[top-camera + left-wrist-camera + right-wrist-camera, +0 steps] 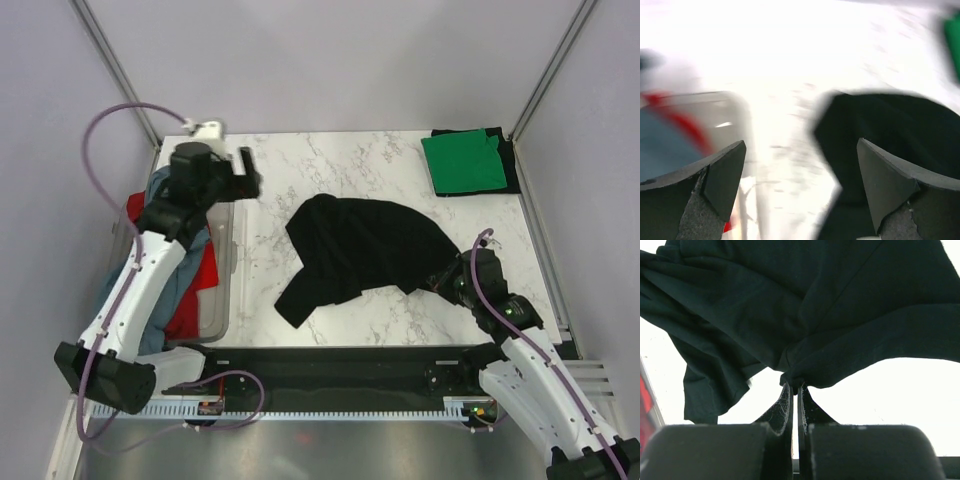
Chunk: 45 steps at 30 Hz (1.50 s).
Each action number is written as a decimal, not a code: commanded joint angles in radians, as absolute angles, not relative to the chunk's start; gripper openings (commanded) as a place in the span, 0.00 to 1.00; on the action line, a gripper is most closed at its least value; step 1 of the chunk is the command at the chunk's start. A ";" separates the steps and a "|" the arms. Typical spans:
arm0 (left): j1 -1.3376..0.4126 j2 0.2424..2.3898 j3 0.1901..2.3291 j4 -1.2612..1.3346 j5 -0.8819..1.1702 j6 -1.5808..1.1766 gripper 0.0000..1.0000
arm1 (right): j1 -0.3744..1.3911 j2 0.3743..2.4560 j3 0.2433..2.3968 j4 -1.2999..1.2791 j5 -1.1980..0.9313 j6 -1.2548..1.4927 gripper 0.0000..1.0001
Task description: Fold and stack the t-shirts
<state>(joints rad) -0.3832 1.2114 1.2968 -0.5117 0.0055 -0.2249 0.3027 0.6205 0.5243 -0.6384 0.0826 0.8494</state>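
Observation:
A crumpled black t-shirt lies in the middle of the marble table. My right gripper is shut on its near right edge; in the right wrist view the black t-shirt bunches at the fingertips of that gripper. My left gripper hovers open above the table's left part, past the bin; in its wrist view the left gripper holds nothing, with the black t-shirt beyond it. A folded green t-shirt lies on a black one at the far right corner. Red and grey-blue t-shirts fill the bin.
The translucent grey plastic bin stands along the table's left edge, under the left arm. Metal frame posts rise at the far corners. A black rail runs along the near edge between the arm bases.

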 commanded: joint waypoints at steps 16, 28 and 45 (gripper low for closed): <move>-0.729 1.547 1.822 -0.845 0.361 -0.031 1.00 | 0.299 0.638 0.466 -0.520 0.002 0.815 0.00; -1.270 1.733 1.916 -0.926 0.842 0.072 1.00 | 0.299 0.493 0.488 -0.681 0.051 0.802 0.00; -1.180 1.137 1.867 -1.005 0.859 0.058 1.00 | 0.299 0.532 0.486 -0.629 0.012 0.833 0.00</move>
<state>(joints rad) -1.1744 1.1831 1.8458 -0.9661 0.7456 0.0498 0.3027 0.5304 0.4694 -0.6647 0.0216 0.8169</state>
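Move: The black t-shirt's middle lies about 20 cm right of the empty left hand, 7 cm back and 27 cm below. The grey bin with the blue t-shirt is some 18 cm left of that hand and 11 cm back, and the green stack about 41 cm right and 9 cm farther out. From the right hand, already pinching the near right edge of the black t-shirt, its middle is 14 cm left, 8 cm ahead and 8 cm lower. Open left hand swings left, sweeps right and 35 cm back, then rises 15; right keeps pinching the shirt. ##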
